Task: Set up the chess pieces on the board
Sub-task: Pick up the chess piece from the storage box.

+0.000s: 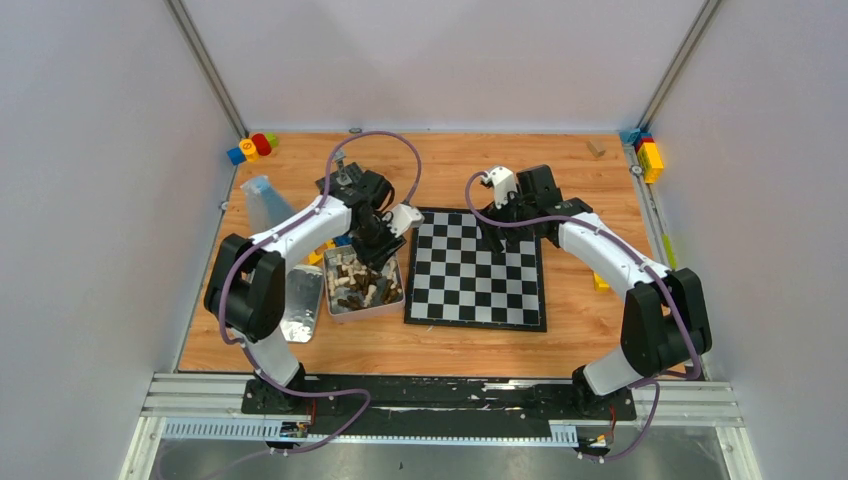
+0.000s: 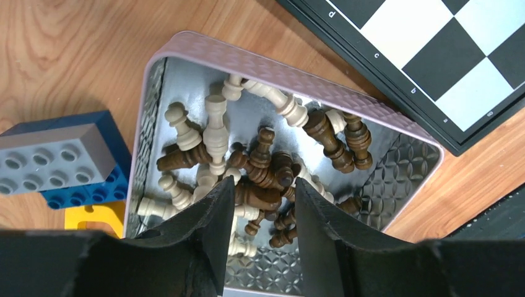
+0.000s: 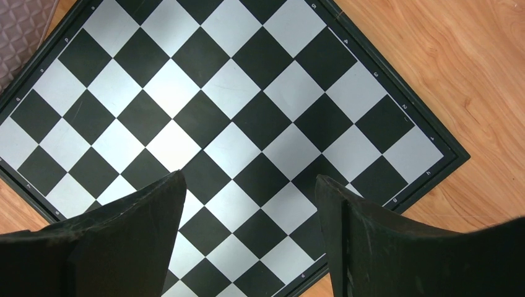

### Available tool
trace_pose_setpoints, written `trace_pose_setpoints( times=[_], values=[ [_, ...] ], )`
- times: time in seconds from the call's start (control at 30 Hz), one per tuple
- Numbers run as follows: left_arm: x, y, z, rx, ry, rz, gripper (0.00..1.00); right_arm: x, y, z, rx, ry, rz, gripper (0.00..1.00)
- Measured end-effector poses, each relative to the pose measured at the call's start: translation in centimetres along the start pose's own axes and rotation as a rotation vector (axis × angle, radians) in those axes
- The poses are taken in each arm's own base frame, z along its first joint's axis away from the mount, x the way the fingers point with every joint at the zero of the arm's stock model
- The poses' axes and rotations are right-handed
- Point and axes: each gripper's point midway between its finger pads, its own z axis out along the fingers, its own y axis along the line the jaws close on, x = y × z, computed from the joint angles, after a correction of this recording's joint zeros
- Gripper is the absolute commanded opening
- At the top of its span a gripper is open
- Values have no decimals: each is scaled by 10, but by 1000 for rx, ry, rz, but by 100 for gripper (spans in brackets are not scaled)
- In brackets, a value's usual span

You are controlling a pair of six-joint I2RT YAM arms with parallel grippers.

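Observation:
The board point(image 1: 475, 270), black and silvery-white checks, lies at the table's centre with no pieces on it. The chess pieces point(image 1: 362, 282), dark brown and cream, lie heaped in an open metal tin point(image 1: 392, 307) just left of the board. My left gripper point(image 1: 375, 250) hangs over that heap. In the left wrist view its jaws point(image 2: 265, 185) stand apart, either side of a dark brown piece point(image 2: 263, 197) in the pile, with a gap still beside it. My right gripper point(image 1: 497, 238) hovers over the board's far edge. It is wide open point(image 3: 251, 179), with only board squares point(image 3: 235, 93) between its fingers.
The tin's lid point(image 1: 300, 300) lies left of the tin. A grey-and-blue brick point(image 2: 56, 158) and a yellow one point(image 2: 93, 216) sit by the tin's back wall. More coloured bricks sit at the back left point(image 1: 252, 147) and back right point(image 1: 648, 155), one yellow brick point(image 1: 600, 282) right of the board.

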Motion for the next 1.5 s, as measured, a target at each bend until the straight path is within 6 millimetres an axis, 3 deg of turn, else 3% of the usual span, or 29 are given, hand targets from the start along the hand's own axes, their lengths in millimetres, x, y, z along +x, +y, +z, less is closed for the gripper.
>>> trace_pose_setpoints(
  times=[0.3,0.6,0.9,1.5],
  values=[
    [5,-5,17,0,64,11,47,2,-2,-1,4,2,6,77],
    [8,-11,22,4,93,29,46,5,-2,0,2,8,8,77],
    [25,-12,32,5,155,20,46,5,-2,0,2,8,9,77],
    [28,-15,36,28,171,7,14,9,-1,1,0,15,11,77]
  ],
)
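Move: Inside the storage box, the brown chess piece that the left hand goes for lies about 5 cm below it and 2 cm back, neither left nor right. A large pale piece is roughly 4 cm farther out than that brown piece, and two dark pieces by the box's right wall lie some 4 cm back and 3 cm right of the hand. The grey-blue block stands about 9 cm ahead and 5 cm left of this hand. From the right hand the brown piece lies some 26 cm left and 8 cm back. Sinking about 4 cm into the storage box while easing back some 2 cm, the left hand comes down over the brown piece, its half-open fingers tilting some 10 degrees until they point nearly straight down. Only near the bottom do they close by more than half, their tips coming in on both sides of the brown piece to pinch it. ##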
